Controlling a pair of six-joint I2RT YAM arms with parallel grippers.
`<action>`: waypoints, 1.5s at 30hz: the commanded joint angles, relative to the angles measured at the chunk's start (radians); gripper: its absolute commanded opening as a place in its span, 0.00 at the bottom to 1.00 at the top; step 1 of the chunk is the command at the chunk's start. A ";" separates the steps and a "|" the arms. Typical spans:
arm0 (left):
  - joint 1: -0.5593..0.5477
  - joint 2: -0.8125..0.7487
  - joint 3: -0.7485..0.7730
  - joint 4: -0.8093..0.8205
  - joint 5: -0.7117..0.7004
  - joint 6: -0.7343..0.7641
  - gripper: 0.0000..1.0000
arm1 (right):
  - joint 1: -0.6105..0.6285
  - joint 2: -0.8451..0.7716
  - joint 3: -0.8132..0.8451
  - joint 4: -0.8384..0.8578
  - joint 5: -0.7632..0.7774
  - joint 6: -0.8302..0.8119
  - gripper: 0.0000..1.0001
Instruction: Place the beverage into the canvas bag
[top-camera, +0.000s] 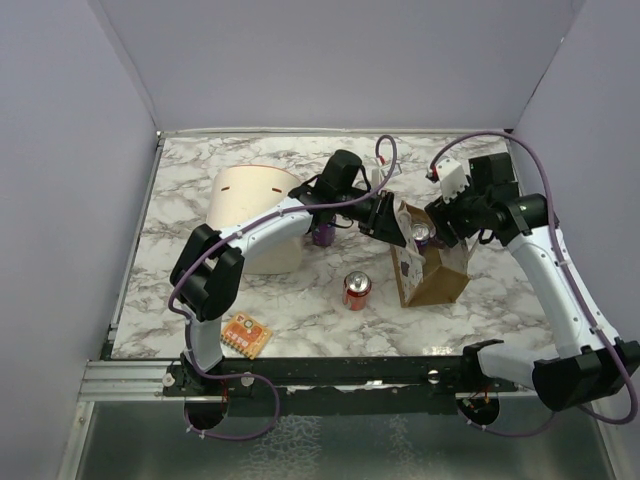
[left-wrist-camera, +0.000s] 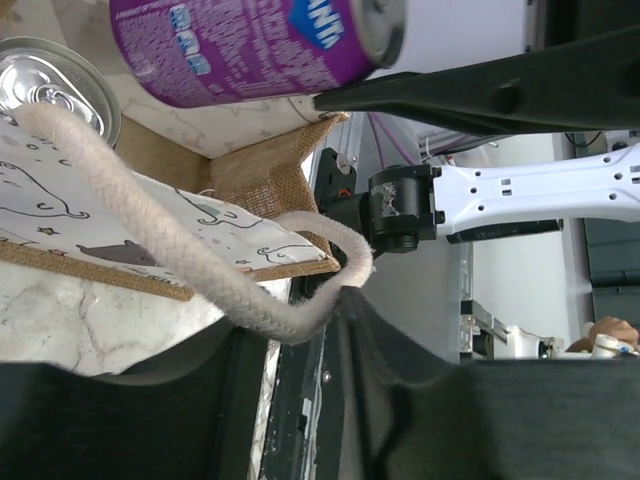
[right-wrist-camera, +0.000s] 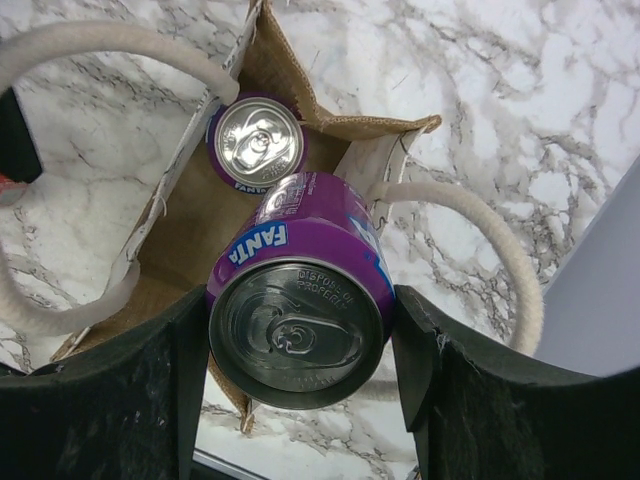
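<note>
The tan canvas bag (top-camera: 438, 278) stands open right of centre, with one purple can (right-wrist-camera: 257, 140) upright inside. My right gripper (right-wrist-camera: 300, 340) is shut on a purple Fanta can (right-wrist-camera: 300, 300), held tilted just above the bag's opening (right-wrist-camera: 195, 225). In the top view this gripper (top-camera: 440, 226) is over the bag's far edge. My left gripper (top-camera: 393, 220) is at the bag's left rim, shut on a whitish rope handle (left-wrist-camera: 150, 240) and holding it up. The held can (left-wrist-camera: 250, 45) shows above the bag wall (left-wrist-camera: 270, 165) in the left wrist view.
A red can (top-camera: 356, 289) stands left of the bag. Another purple can (top-camera: 322, 236) stands by a large cream tub (top-camera: 258, 215) at the left. An orange packet (top-camera: 246, 335) lies near the front edge. The bag's other handle (right-wrist-camera: 505, 260) hangs to the right.
</note>
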 joint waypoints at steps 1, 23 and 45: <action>-0.004 -0.008 0.010 0.009 0.033 0.028 0.28 | -0.006 0.025 -0.013 0.104 0.023 0.001 0.01; -0.004 -0.039 0.049 -0.201 -0.053 0.261 0.00 | -0.009 0.179 -0.053 0.230 0.125 0.052 0.01; -0.004 -0.033 0.057 -0.221 -0.084 0.302 0.00 | -0.031 0.150 -0.034 0.070 0.090 0.036 0.01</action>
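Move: The right hand already grips the purple can it brings. The bag's middle lies about 1 cm ahead, 4 cm left and 13 cm below; the can already in the bag stands 7 cm ahead, 5 cm left and 14 cm down, and the bag's right handle 4 cm ahead, 8 cm right. From the left hand, the left handle lies just 1 cm right between the closing tips; the can in the bag is 9 cm ahead, 8 cm right. The held purple can goes down into the bag's far part beside the first can: the right hand sinks about 8 cm while reaching 4 cm forward, tips some 10 degrees further down, then eases back 1 cm, keeping its grip. The bag's left handle is pinched as the left fingers shut on it, and that hand sinks 3 cm with a slight shift left. ##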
